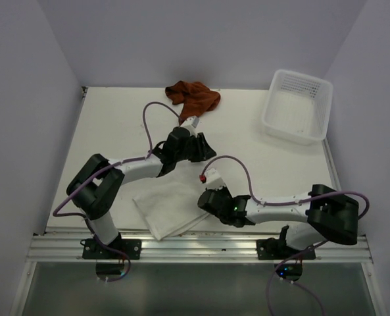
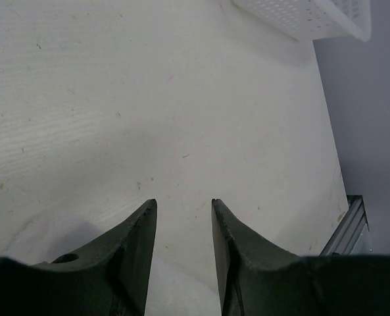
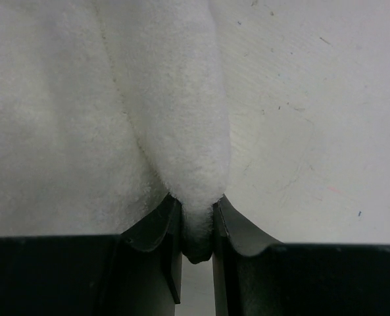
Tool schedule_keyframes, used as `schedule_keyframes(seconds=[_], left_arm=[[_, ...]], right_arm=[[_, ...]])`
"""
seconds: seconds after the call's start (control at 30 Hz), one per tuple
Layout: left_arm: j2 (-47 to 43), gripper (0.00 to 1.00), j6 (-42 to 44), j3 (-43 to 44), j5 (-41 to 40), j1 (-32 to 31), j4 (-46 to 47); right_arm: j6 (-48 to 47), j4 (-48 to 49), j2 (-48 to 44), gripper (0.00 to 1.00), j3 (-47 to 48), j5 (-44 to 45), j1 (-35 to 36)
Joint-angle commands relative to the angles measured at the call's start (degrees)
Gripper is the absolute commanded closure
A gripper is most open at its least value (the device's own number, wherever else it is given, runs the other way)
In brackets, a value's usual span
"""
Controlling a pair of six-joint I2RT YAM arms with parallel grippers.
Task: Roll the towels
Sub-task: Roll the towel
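Observation:
A plain white towel (image 1: 163, 208) lies folded flat near the table's front edge, between the two arms. My right gripper (image 1: 204, 201) is at its right edge. In the right wrist view that gripper (image 3: 196, 201) is shut on a bunched fold of the white towel (image 3: 175, 112), which is pinched between the two fingertips. The rust-brown towel (image 1: 193, 97) sits crumpled at the back middle of the table. My left gripper (image 1: 205, 147) hovers between the two towels. In the left wrist view it (image 2: 181, 204) stands open over bare table, with nothing between its fingers.
A white perforated plastic basket (image 1: 297, 105) stands at the back right, and its corner (image 2: 306, 16) shows in the left wrist view. The metal rail (image 1: 195, 249) runs along the table's near edge. Walls close in the left, right and back sides.

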Motion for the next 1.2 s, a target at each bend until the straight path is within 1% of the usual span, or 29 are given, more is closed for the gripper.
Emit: schedule_keyframes(seconds=[0.0,0.07,0.13,0.17,0.2,0.23,0.27,0.33,0.43,0.7,0.93,1.03,1.07,1.17], left_arm=[[-1.11,0.57,1.25,1.73,-0.46,0.35,-1.92],[-1.55,0.57,0.72,1.03,0.15,0.27,-1.48],[-1.98,0.57,0.46,-0.19,0.24,0.0,-0.78],[-2.08,0.57,0.28,-0.64,0.24,-0.17,-0.52],[-2.16,0.57,0.02,-1.08,0.24,-0.43,-0.25],[-1.99,0.57,-0.25,-1.95,0.41,-0.61,0.45],[-1.99,0.57,-0.68,-2.39,0.68,-0.79,0.72],[-1.81,0.58,-1.04,-3.8,1.12,-1.23,1.68],[-2.07,0.58,-1.65,-6.25,1.03,-1.75,2.65],[-4.1,0.58,-1.74,-11.18,-0.29,-1.84,3.44],[-3.84,0.58,-1.39,-14.7,-1.16,-1.84,6.6],[-3.05,0.58,-1.74,-16.01,-1.17,-1.84,8.27],[-2.87,0.58,-1.92,-16.28,-1.17,-1.93,8.62],[-2.6,0.59,-2.09,-17.51,-1.52,-1.84,9.42]], right_arm=[[0.08,-4.84,5.08,1.0,5.23,13.88,4.94],[0.79,-8.51,8.5,1.0,7.78,17.23,7.15],[2.1,-12.39,14.73,1.0,13.05,21.81,9.88],[3.5,-18.06,17.02,1.0,15.24,23.65,11.54],[4.39,-20.04,21.57,1.0,18.92,24.71,12.51],[5.18,-21.97,23.53,1.0,20.78,27.07,13.39],[5.97,-25.73,25.55,1.0,22.46,27.88,15.14],[7.2,-29.79,30.12,1.0,26.59,29.11,16.21],[8.18,-31.57,33.29,1.0,29.5,29.29,17.71],[7.47,-33.5,35.23,1.0,30.3,28.5,18.41],[8.61,-33.86,35.59,1.0,30.12,26.84,18.41],[8.18,-32.54,34.01,0.98,29.24,25.08,18.41],[7.57,-31.32,33.57,0.94,28.72,24.55,18.32],[6.77,-30.51,32.77,0.91,28.71,23.49,18.32]])
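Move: Just behind and below the left hand lies the far end of the white towel's roll, about 4 cm back, 4 cm left and 8 cm down; the brown towel is some 21 cm ahead of that hand and 5 cm left. The right hand already pinches the roll's near end, with the middle of the unrolled white towel roughly 18 cm to its left, 3 cm back and 3 cm lower. Rolling its left side down some 35 degrees, with the fingertips tipping up a little, the right hand keeps its pinch and carries the roll's near end about 5 cm left over the flat towel and slightly back, then holds. The left hand, fingers still part open, sinks about 5 cm while drawing back as far and a little left, down to the roll's far end. ##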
